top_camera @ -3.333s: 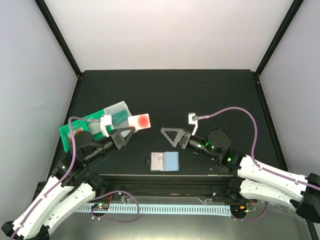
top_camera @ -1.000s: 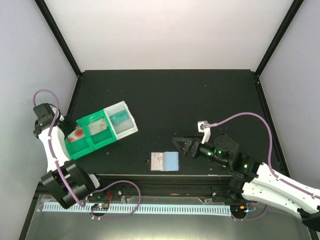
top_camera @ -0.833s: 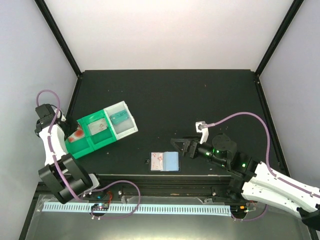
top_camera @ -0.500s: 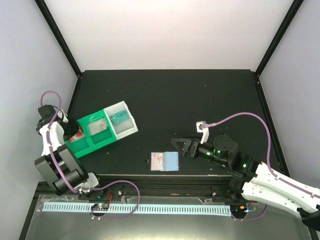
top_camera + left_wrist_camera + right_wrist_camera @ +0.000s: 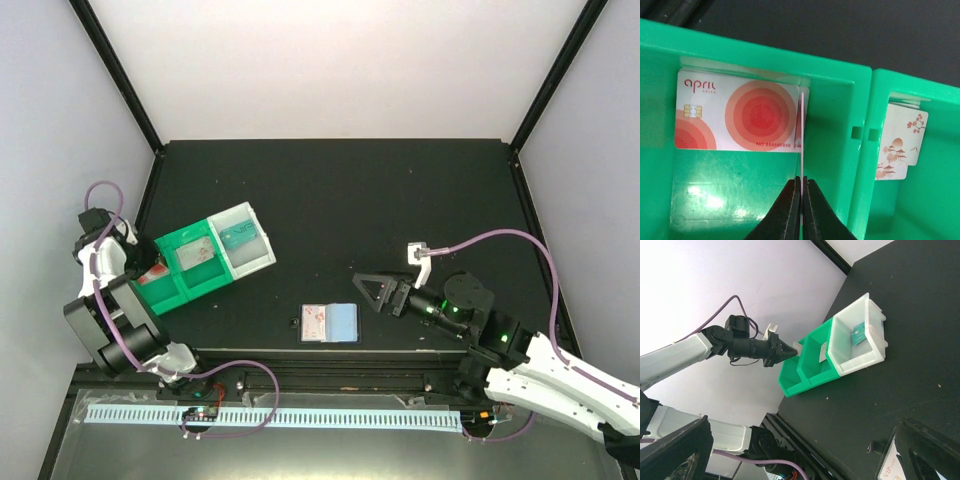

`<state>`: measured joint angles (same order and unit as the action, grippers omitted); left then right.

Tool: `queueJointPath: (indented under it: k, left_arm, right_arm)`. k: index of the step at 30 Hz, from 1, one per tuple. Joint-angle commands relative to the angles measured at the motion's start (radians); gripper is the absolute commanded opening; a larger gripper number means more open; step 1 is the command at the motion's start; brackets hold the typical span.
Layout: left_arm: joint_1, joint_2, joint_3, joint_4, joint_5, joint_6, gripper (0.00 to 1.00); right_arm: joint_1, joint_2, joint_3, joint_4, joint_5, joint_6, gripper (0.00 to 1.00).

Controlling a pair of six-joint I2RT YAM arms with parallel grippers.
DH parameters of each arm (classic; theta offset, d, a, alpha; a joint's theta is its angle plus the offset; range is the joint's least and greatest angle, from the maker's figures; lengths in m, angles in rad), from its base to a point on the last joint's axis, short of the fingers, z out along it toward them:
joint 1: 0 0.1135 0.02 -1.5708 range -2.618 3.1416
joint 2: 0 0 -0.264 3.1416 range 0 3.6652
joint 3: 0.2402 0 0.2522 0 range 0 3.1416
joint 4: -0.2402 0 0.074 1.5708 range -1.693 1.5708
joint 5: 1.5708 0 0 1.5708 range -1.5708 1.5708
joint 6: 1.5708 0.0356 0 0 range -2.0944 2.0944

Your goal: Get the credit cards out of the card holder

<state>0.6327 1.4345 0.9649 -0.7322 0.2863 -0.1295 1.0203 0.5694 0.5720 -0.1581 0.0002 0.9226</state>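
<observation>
The card holder lies open and flat near the table's front edge, with a pale patterned credit card in its left half. My left gripper hangs over the left compartment of the green tray. In the left wrist view it is shut on a thin credit card seen edge-on. Behind that one, a card with red circles rests in the same compartment. My right gripper stands open just right of the holder, holding nothing.
The tray's middle compartment holds a pagoda-print card, and its clear end bin holds a teal card. A small black frame-like object lies just left of the holder. Black frame posts border the table.
The left arm has folded back toward its base while its gripper stayed over the tray's left compartment. The right gripper has drawn back slightly to the right, still open.
</observation>
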Motion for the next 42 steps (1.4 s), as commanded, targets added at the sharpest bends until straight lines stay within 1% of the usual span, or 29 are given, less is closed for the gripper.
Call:
queueJointPath:
  k: [1,6,8,10,12,16,19,24,27,30,31,32,33,34,35,36,40,42]
  left_arm:
    - [-0.023,0.019,0.072,0.013,-0.037,0.012,0.06]
    - [-0.046,0.064,0.118,-0.012,-0.127,0.010,0.08]
    - [-0.055,0.075,0.130,-0.027,-0.220,0.004,0.12]
    - [-0.057,0.078,0.144,-0.037,-0.263,-0.004,0.14]
    - [-0.062,0.069,0.145,-0.032,-0.276,-0.011,0.16]
    - [-0.065,0.052,0.141,-0.028,-0.295,-0.020,0.24]
    - [-0.065,0.044,0.142,-0.034,-0.314,-0.031,0.27]
    - [-0.065,0.012,0.146,-0.039,-0.311,-0.056,0.34]
    - [-0.069,-0.050,0.136,-0.035,-0.252,-0.066,0.40]
    - [-0.077,-0.128,0.122,-0.029,-0.179,-0.081,0.51]
    - [-0.077,-0.144,0.119,-0.026,-0.135,-0.085,0.58]
    - [-0.077,-0.180,0.117,-0.020,-0.100,-0.085,0.69]
    - [-0.080,-0.202,0.115,-0.016,-0.061,-0.097,0.75]
    - [-0.084,-0.221,0.102,0.003,0.009,-0.105,0.81]
    - [-0.089,-0.237,0.081,0.032,0.086,-0.101,0.95]
    - [-0.098,-0.251,0.063,0.047,0.129,-0.105,0.99]
    - [-0.127,-0.268,0.026,0.052,0.209,-0.107,0.99]
    - [-0.159,-0.269,0.013,0.043,0.238,-0.115,0.99]
  right_arm:
    - [0.000,-0.033,0.009,-0.008,0.047,-0.013,1.00]
    - [-0.001,-0.052,0.029,-0.029,0.063,-0.032,1.00]
    - [0.000,-0.059,0.037,-0.047,0.067,-0.045,1.00]
    - [-0.001,-0.066,0.046,-0.069,0.081,-0.057,1.00]
    - [0.000,-0.077,0.053,-0.086,0.092,-0.068,1.00]
    - [0.000,-0.105,0.057,-0.100,0.103,-0.070,1.00]
    - [0.000,-0.121,0.049,-0.104,0.110,-0.063,1.00]
    - [0.000,-0.135,0.029,-0.102,0.103,-0.049,1.00]
    - [-0.001,-0.132,0.004,-0.100,0.108,-0.044,1.00]
    - [0.000,-0.119,-0.012,-0.110,0.121,-0.047,1.00]
    - [-0.001,-0.115,-0.014,-0.115,0.124,-0.048,1.00]
    - [0.000,-0.113,-0.017,-0.119,0.130,-0.050,1.00]
    - [0.000,-0.110,-0.019,-0.122,0.134,-0.051,1.00]
    - [-0.001,-0.107,-0.022,-0.121,0.138,-0.049,1.00]
    - [0.000,-0.105,-0.025,-0.121,0.140,-0.048,1.00]
    - [0.000,-0.103,-0.028,-0.123,0.144,-0.043,1.00]
    - [-0.001,-0.095,-0.030,-0.133,0.151,-0.050,1.00]
    - [-0.001,-0.088,-0.025,-0.151,0.166,-0.063,1.00]
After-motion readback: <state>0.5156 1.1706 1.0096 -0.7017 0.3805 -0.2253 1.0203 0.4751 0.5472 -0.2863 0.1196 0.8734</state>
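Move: The left gripper holds a card on edge over the leftmost green compartment. The april card lying there, where the held one is to go, is about 5 cm to the gripper's left, level fore and aft, some 5 cm below. The pagoda cards next door lie about 5 cm right and 4 cm ahead, the teal card 15 cm right and 8 cm ahead. From the idle right hand, the april card is about 46 cm left, 11 cm ahead, 23 cm below. Ease the left gripper slightly forward, then about 4 cm left over the april card, staying low, rolling so its left side rises some 13 degrees and gradually parting the fingers to let go of the held card. Then lift about 10 cm, swing right towards the middle compartment, tip the fingertips forward and open wide. Meanwhile drift the open right gripper about 3 cm right, rising slightly, then sinking. ##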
